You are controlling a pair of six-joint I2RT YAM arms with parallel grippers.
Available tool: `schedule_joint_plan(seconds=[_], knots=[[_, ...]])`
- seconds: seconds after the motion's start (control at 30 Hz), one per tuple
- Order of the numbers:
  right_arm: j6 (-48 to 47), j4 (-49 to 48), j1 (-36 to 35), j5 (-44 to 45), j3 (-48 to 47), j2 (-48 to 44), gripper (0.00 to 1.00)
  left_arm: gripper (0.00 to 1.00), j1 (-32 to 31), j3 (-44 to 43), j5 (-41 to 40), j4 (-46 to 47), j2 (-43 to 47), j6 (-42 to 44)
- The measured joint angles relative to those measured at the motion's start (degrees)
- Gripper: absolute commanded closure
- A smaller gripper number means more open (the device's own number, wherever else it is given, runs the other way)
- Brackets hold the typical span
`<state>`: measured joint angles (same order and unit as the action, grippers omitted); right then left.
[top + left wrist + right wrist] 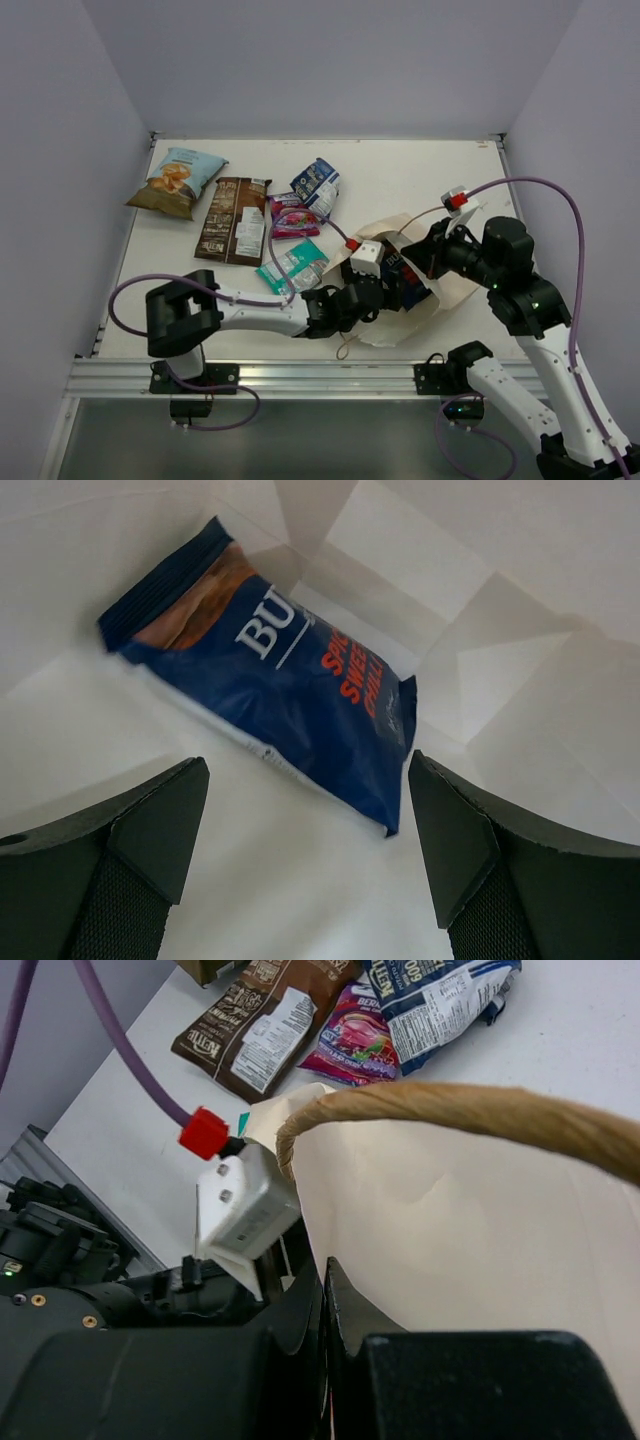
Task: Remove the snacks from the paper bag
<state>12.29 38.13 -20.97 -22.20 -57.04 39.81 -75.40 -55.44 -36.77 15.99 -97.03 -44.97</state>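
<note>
The paper bag (452,283) lies on its side at the centre right, mouth toward the left. My left gripper (390,290) reaches into the mouth; in the left wrist view it (310,850) is open, with a blue-and-white packet (280,690) lying on the bag's inner wall just beyond the fingertips, untouched. My right gripper (432,260) is shut on the bag's upper edge (330,1250) and holds it up, with the brown cord handle (470,1110) arching above. Five packets lie on the table: chip bag (178,182), dark brown (235,220), magenta (292,215), blue-and-white (317,185), teal-green (292,265).
The white table (420,175) is walled by pale panels on three sides. An aluminium rail (300,378) runs along the near edge. Purple cables loop over both arms. The left arm's white wrist camera (245,1205) sits right next to the bag's mouth.
</note>
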Motion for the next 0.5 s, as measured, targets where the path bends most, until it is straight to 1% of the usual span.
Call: schedule_joint_plan(seconds=[0.2, 0.5], knots=[[-0.13, -1.84, 0.39, -1.07, 2.12, -0.90, 1.00, 0.11, 0.09, -7.43, -2.01, 0.26, -9.68, 3.85], [1.18, -2.99, 0.37, -3.50, 3.17, -1.55, 1.00, 0.11, 0.39, -12.04, -3.96, 3.41, -18.01, 6.80]])
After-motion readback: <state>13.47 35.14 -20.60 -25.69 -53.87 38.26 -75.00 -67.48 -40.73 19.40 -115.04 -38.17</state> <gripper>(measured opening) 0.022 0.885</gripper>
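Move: The blue snack packet lies deep inside the paper bag, about 5 cm to the right of the open left hand, 4 cm farther out and 8 cm below it. On the table, the teal packet is roughly 21 cm to that hand's left, 4 cm ahead and 13 cm down. From the right hand, which holds the bag's rim, the blue packet is some 24 cm below, 4 cm ahead and 2 cm to the right. The left hand, fingers wide, plunges 5 cm down, rightward and slightly forward into the bag towards the blue packet. ##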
